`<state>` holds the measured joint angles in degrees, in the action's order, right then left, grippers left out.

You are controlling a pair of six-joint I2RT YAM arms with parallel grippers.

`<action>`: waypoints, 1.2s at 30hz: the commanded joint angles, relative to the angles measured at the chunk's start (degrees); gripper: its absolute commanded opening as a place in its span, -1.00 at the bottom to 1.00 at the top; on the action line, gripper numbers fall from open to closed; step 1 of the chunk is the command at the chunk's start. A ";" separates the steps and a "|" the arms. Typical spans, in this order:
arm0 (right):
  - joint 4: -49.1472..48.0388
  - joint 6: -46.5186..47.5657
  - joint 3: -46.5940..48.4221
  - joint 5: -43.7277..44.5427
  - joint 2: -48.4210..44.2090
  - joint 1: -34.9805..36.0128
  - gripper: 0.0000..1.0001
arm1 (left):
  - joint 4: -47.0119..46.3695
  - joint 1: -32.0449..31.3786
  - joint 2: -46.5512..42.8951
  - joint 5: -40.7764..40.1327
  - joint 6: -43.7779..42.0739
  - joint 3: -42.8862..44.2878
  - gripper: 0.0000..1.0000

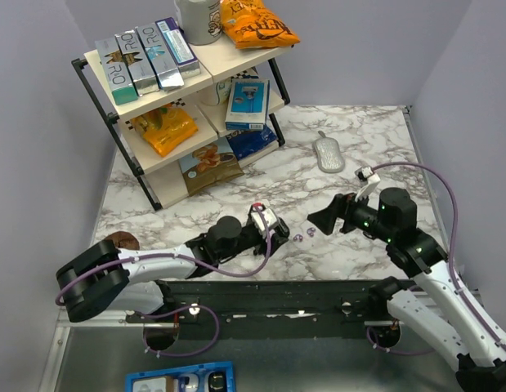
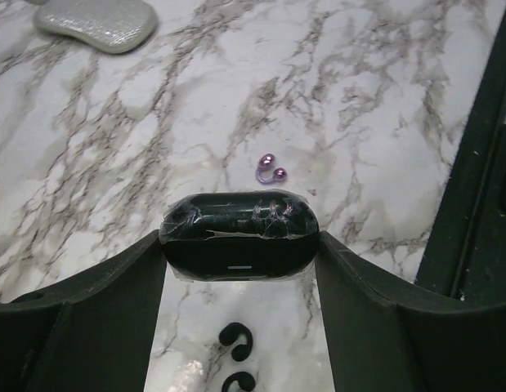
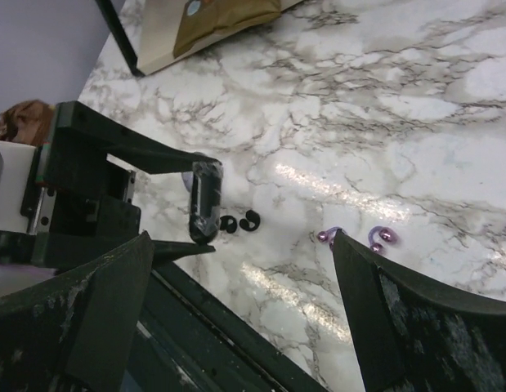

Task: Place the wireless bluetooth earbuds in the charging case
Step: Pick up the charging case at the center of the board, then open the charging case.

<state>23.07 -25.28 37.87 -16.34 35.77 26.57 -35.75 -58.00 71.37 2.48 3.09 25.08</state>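
Note:
My left gripper (image 2: 240,245) is shut on a glossy black oval object (image 2: 239,233) wrapped in clear film, held well above the marble. Two black ring-like earbuds (image 2: 236,339) (image 3: 239,221) lie under it. In the right wrist view a pale lavender sliver (image 3: 188,179) shows behind the black object; I cannot tell if it is the charging case. Two translucent purple earbuds (image 3: 379,237) (image 1: 298,238) lie on the table between the arms, one showing ahead of the left gripper (image 2: 270,169). The right gripper (image 3: 243,245) (image 1: 322,219) hovers open and empty, its fingertips well above the purple earbuds.
A three-level shelf (image 1: 97,86) with boxes and snack bags stands at the back left. A grey glittery pouch (image 1: 328,153) lies at the back right. A black rail (image 1: 277,294) runs along the near edge, with a blue tray (image 1: 179,382) below it.

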 commanded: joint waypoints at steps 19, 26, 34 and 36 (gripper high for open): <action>1.81 7.35 4.58 -7.39 14.58 10.26 0.98 | -8.02 -12.05 -4.58 -6.17 -11.27 -4.07 -1.00; -0.13 6.99 5.11 -9.50 16.78 11.66 0.98 | -8.55 -12.75 -3.26 -6.70 -11.62 -3.38 -1.00; 0.57 6.82 4.67 -7.40 19.34 12.02 0.98 | -8.99 -13.46 -3.26 -7.31 -13.02 -3.28 -1.00; 0.66 6.65 4.67 -6.69 19.43 12.02 0.98 | -9.25 -13.55 -3.35 -7.58 -13.11 -3.72 -1.00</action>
<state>23.73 -18.41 41.69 -23.66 54.96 38.20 -42.33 -70.89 67.99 -3.88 -8.64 21.32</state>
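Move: The charging case is already gripped between the left fingers, well above the table. The open right gripper is some 12 cm to the left hand's right, about 2 cm farther out and 7 cm higher. From the right hand, the case therefore lies about 12 cm left, 2 cm back and 7 cm down. On the table some 13 cm below the left hand, the purple earbuds lie about 4 cm ahead and 8 cm right, and the black earbuds level with it, about 4 cm left. The charging case stays in the left hand's grip and is drawn back about 5 cm, with a small drift right, then raised about 2 cm and held there, rolling some 15 degrees on the way. The right hand comes to meet the case, left about 6 cm, down 5 and back 3, turning some 20 degrees counter-clockwise and dipping its wide-open fingers until one fingertip reaches over the case's edge; contact can't be told. ##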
